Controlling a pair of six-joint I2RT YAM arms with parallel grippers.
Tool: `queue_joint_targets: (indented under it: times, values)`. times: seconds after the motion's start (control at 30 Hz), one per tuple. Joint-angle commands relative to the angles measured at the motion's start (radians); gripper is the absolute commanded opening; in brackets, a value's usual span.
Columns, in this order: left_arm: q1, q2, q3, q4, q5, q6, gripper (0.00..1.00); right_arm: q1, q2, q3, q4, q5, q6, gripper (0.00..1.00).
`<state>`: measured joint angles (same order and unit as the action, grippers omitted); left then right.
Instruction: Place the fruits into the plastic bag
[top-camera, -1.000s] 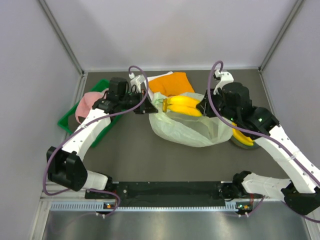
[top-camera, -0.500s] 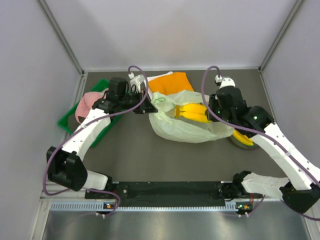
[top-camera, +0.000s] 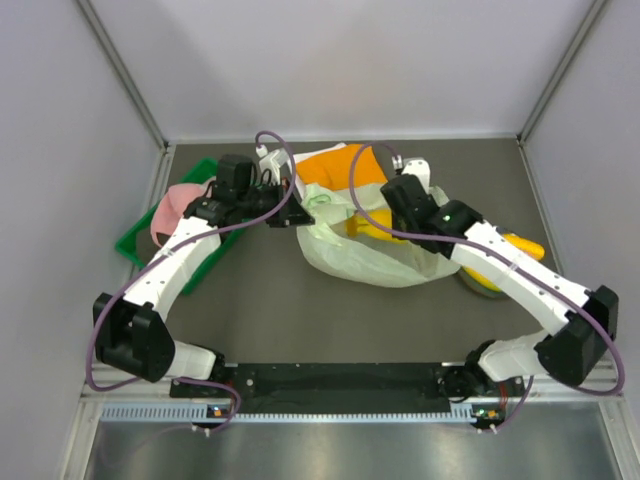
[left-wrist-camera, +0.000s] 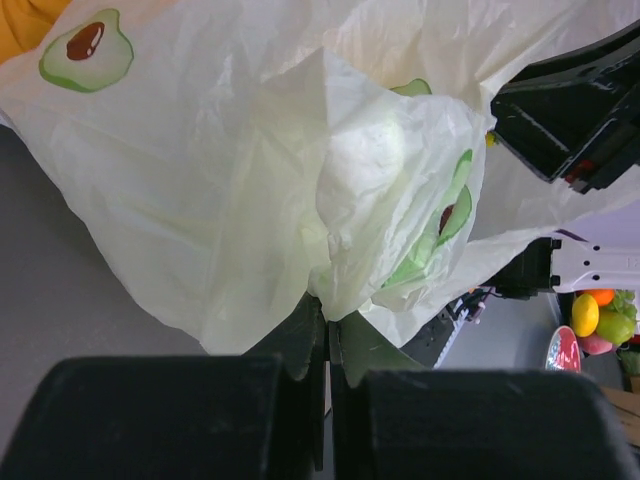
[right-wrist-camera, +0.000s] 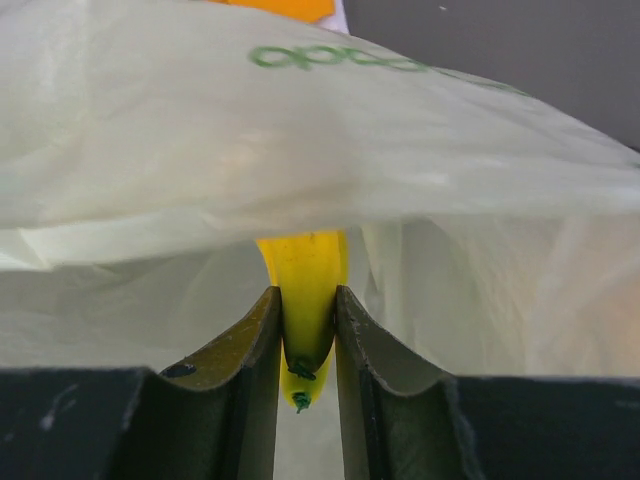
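The pale green plastic bag (top-camera: 375, 255) printed with avocado halves lies mid-table, its mouth facing up. My left gripper (top-camera: 298, 212) is shut on a fold of the bag's rim (left-wrist-camera: 345, 280) and holds it up. My right gripper (top-camera: 362, 226) reaches under the bag's upper sheet (right-wrist-camera: 300, 150), shut on the tips of a yellow banana bunch (right-wrist-camera: 305, 285). From above that bunch (top-camera: 360, 230) shows only partly in the bag's open mouth. A second banana bunch (top-camera: 497, 268) lies at the right, partly under the right arm.
An orange cloth (top-camera: 335, 165) lies behind the bag. A green tray (top-camera: 135, 240) holding a pink object (top-camera: 175, 205) sits at the left. A round plate (top-camera: 478, 288) sits beneath the second bunch. Grey walls close in the table.
My right arm has moved down, carrying the held bananas from above the bag's top in under its upper sheet. The left gripper has stayed still on the bag's rim.
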<state>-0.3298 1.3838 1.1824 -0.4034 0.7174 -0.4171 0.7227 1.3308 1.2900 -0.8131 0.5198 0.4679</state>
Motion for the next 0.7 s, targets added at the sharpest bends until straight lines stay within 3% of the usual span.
queue_joint_targets:
  times: [0.0, 0.27, 0.67]
  values:
    - [0.006, -0.025, -0.001, 0.040, 0.011, 0.014, 0.00, 0.050, 0.036, 0.014, 0.179, 0.063, 0.015, 0.00]
    - [0.005, -0.025, -0.001, 0.041, 0.016, 0.012, 0.00, 0.052, 0.120, -0.032, 0.201, 0.192, 0.014, 0.00]
    - [0.005, -0.029, 0.000, 0.038, 0.010, 0.015, 0.00, 0.052, 0.218, -0.070, 0.218, 0.177, 0.043, 0.00]
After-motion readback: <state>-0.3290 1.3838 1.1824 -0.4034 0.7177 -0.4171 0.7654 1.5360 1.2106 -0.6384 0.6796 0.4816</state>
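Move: The right hand holds the bananas by their stem end, already at the bag's mouth; the middle of the plastic bag lies about 5 cm ahead, 4 cm left and 12 cm below. Some 20 cm to its left and nearly level is the rim corner pinched by the left gripper. The fruit bowl stands about 21 cm right, no farther out, 18 cm lower. From the left hand, the bag's middle is roughly 16 cm right, 6 cm ahead and 14 cm below. Forward and left at first, by some 3 cm each and almost level, the right hand carries the bananas further into the bag's mouth, then sinks about 6 cm towards its bottom, easing slightly back to the right and rolling about 10 degrees, left side down. Its fingers keep their grip on the stem end, while the left gripper stays put and goes on pinching the rim corner. ##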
